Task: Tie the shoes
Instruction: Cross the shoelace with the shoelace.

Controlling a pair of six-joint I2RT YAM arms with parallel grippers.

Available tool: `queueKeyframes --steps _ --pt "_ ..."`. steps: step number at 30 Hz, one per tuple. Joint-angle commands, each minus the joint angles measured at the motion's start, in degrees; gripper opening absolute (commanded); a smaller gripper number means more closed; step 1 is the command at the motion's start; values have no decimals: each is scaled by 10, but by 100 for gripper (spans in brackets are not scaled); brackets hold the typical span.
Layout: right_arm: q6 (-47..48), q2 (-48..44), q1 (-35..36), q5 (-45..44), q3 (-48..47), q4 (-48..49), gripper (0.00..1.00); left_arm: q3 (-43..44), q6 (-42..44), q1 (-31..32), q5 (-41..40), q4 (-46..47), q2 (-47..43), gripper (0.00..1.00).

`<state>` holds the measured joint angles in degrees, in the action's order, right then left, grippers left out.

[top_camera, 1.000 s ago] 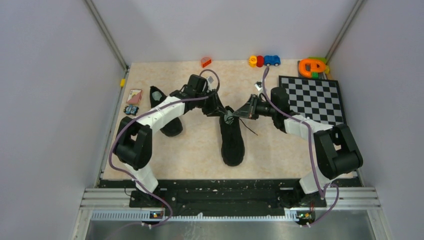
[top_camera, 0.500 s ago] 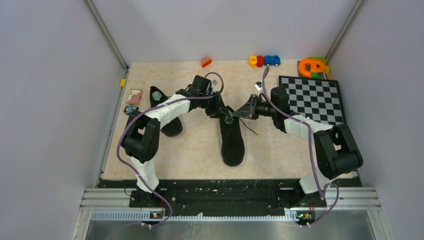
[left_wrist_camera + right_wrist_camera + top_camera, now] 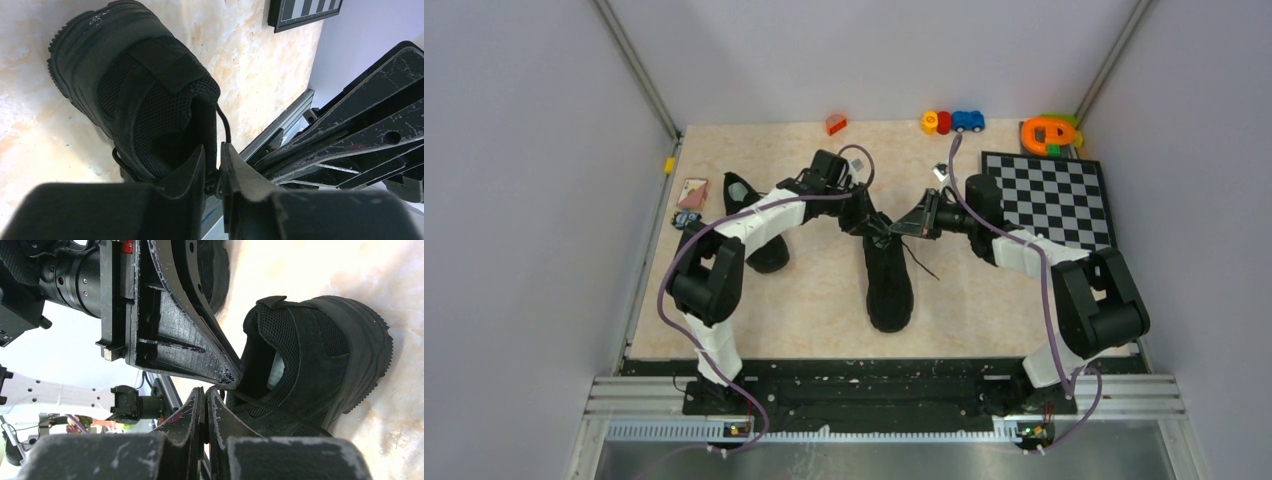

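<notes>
One black shoe (image 3: 889, 285) lies in the middle of the mat, toe toward me, and shows in the left wrist view (image 3: 130, 75) and the right wrist view (image 3: 325, 355). The other black shoe (image 3: 754, 230) lies at the left, partly under my left arm. My left gripper (image 3: 876, 227) is over the middle shoe's opening, closing on a thin black lace (image 3: 224, 125). My right gripper (image 3: 902, 230) faces it closely from the right, shut on another lace (image 3: 280, 412). A loose lace end (image 3: 922, 262) trails off the shoe's right side.
A checkerboard (image 3: 1049, 198) lies at the right. Toy cars (image 3: 952, 121), an orange toy (image 3: 1046, 133) and a small orange block (image 3: 835, 124) sit along the back edge. Cards (image 3: 692, 192) lie near the left edge.
My left arm has swung its elbow in and its gripper has shifted slightly right toward the right gripper over the shoe's opening. The right arm has barely moved.
</notes>
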<state>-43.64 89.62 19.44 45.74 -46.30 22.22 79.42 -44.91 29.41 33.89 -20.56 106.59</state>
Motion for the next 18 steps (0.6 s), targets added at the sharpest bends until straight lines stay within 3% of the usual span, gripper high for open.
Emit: queueKeyframes --steps 1,9,18 --pt "7 -17 6 8 -28 11 0 6 -6 0 16 21 4 18" --pt "7 -18 6 8 -28 10 0 9 -3 -11 -6 31 -16 0" --pt "7 -17 7 9 -27 10 0 0 3 -21 -22 32 -53 0"
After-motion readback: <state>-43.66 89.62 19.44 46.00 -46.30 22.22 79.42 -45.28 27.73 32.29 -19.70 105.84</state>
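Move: The left fingers are slightly open beside the shoelace, the strand at the right hand's tips lying about 1 cm to their right and 1 cm back, at nearly the same height. The black shoe's middle is some 8 cm back, 1 cm to the right and 9 cm below; the other shoe is roughly 28 cm to the left, 2 cm ahead and 10 cm below. The right hand has the shoelace between its fingertips. Close beside the shoelace at the right fingertips, the left fingers shut fully while the hand holds almost still. It then eases away, forward and to its left by about 2 cm and rising slightly, with no strand visible between the tips. The right hand stays put, still pinching its shoelace above the shoe opening. ##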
